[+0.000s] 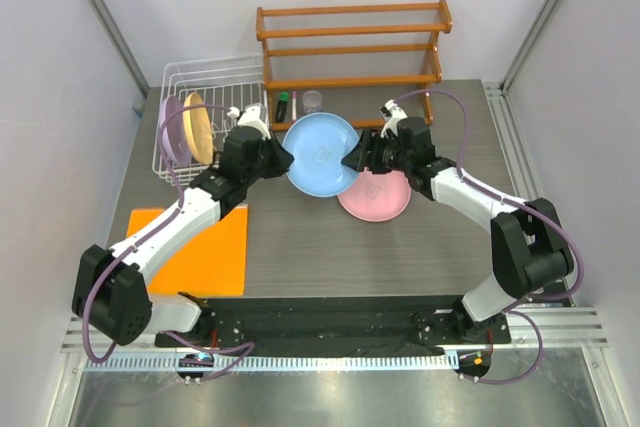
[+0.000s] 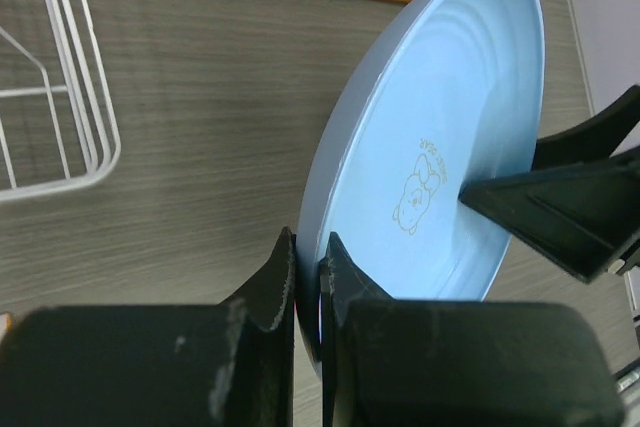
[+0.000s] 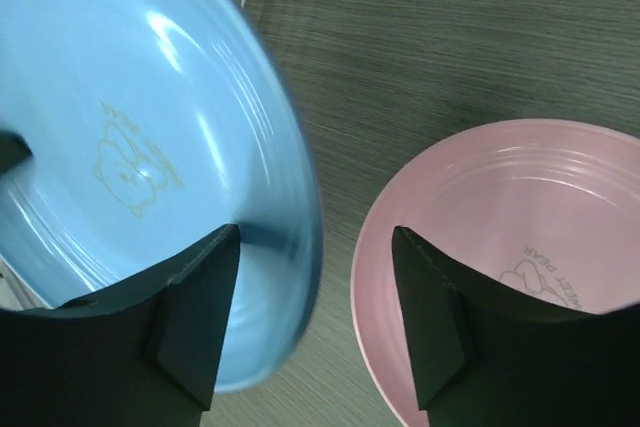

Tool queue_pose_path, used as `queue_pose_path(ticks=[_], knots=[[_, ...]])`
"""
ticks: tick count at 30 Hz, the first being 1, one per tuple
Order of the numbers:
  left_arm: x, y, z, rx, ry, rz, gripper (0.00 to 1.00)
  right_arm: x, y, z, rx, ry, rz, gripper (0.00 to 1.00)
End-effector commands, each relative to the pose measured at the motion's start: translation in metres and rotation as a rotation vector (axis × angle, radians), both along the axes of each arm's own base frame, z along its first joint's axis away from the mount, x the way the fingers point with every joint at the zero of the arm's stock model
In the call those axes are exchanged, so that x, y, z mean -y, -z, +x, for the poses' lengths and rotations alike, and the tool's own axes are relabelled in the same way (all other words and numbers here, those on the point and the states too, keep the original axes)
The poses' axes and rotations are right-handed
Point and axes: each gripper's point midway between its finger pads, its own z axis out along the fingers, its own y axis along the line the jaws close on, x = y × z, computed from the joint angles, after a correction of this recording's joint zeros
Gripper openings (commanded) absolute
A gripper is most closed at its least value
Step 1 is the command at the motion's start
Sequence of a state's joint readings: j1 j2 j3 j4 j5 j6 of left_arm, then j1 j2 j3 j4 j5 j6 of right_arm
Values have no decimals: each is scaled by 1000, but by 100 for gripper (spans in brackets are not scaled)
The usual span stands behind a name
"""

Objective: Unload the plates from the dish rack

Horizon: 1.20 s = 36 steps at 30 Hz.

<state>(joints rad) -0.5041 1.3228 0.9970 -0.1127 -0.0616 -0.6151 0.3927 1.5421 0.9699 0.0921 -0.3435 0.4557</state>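
Note:
The light blue plate (image 1: 320,152) hangs tilted over the table's middle, and my left gripper (image 2: 310,267) is shut on its near rim. From the other side my right gripper (image 3: 315,252) stands open, its two fingers astride the blue plate's (image 3: 120,147) opposite rim without pinching it. One of its fingers (image 2: 560,209) shows against the blue plate's (image 2: 440,127) face in the left wrist view. The pink plate (image 1: 378,199) lies flat on the table below my right gripper (image 1: 355,159). The white dish rack (image 1: 215,67) at back left holds a lavender plate (image 1: 171,132) and a yellow plate (image 1: 197,127) on edge.
An orange-brown wooden shelf (image 1: 350,47) stands at the back. A small green bottle (image 1: 283,105) and a clear cup (image 1: 312,100) sit in front of it. An orange mat (image 1: 205,247) lies at front left. A rack corner (image 2: 108,147) shows left of the left gripper.

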Motion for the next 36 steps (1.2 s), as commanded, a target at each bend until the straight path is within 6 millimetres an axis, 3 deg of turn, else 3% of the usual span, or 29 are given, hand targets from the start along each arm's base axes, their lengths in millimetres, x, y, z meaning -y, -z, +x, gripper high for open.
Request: queue_pose_path(ticks=[1,3,4,5,6,8,9,13,19,22,29,36], knots=[[14,-10,1,41,33,-87,0,-16,-29,11,70,-42,65,43],[12,-11,0,48,24,-84,0,-15,-27,10,59,-33,68,24],[11,-12,1,52,17,-83,4,-14,-27,9,60,-33,65,5],[10,-14,1,61,19,-78,11,-12,-25,10,58,-18,56,1],[10,-16,1,68,20,-75,31,-8,-25,10,59,-4,50,1],[6,-17,2,81,11,-53,55,1,-20,13,51,48,15,1],[3,-19,4,86,-4,-43,73,8,-19,11,43,73,-9,1],[-21,-18,4,92,-87,50,97,47,-10,14,25,195,-81,1],[-59,-33,5,175,-207,191,99,100,12,6,-66,316,-192,1],[-78,-42,4,208,-271,248,99,113,21,1,-115,337,-211,1],[-121,-52,2,233,-450,396,99,120,49,-9,-208,337,-245,1],[-146,-54,5,240,-553,523,99,127,62,-9,-245,354,-279,6]])
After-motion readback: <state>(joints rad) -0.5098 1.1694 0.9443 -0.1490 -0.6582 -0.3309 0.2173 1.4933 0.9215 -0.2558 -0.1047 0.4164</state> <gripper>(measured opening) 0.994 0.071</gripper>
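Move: The blue plate is held by its left rim in the left fingers, its middle about 8 cm to the right of them, 1 cm ahead and 3 cm lower. From the open right hand, the blue plate's middle is 7 cm left, 1 cm back and 2 cm higher; the pink plate lies 6 cm right, level fore and aft, 14 cm below. From the left hand, the yellow plate stands in the rack about 21 cm left, 10 cm ahead and 10 cm below. Staying nearly in place, the right hand closes and pinches the blue plate's right rim; the left hand sinks about 2 cm, opens wide, lets go of the left rim and backs off left towards the rack, rising and turning counter-clockwise. The right hand then carries the blue plate some 12 cm right and 6 cm down over the pink plate, turning about 20 degrees clockwise and tipping further down. ##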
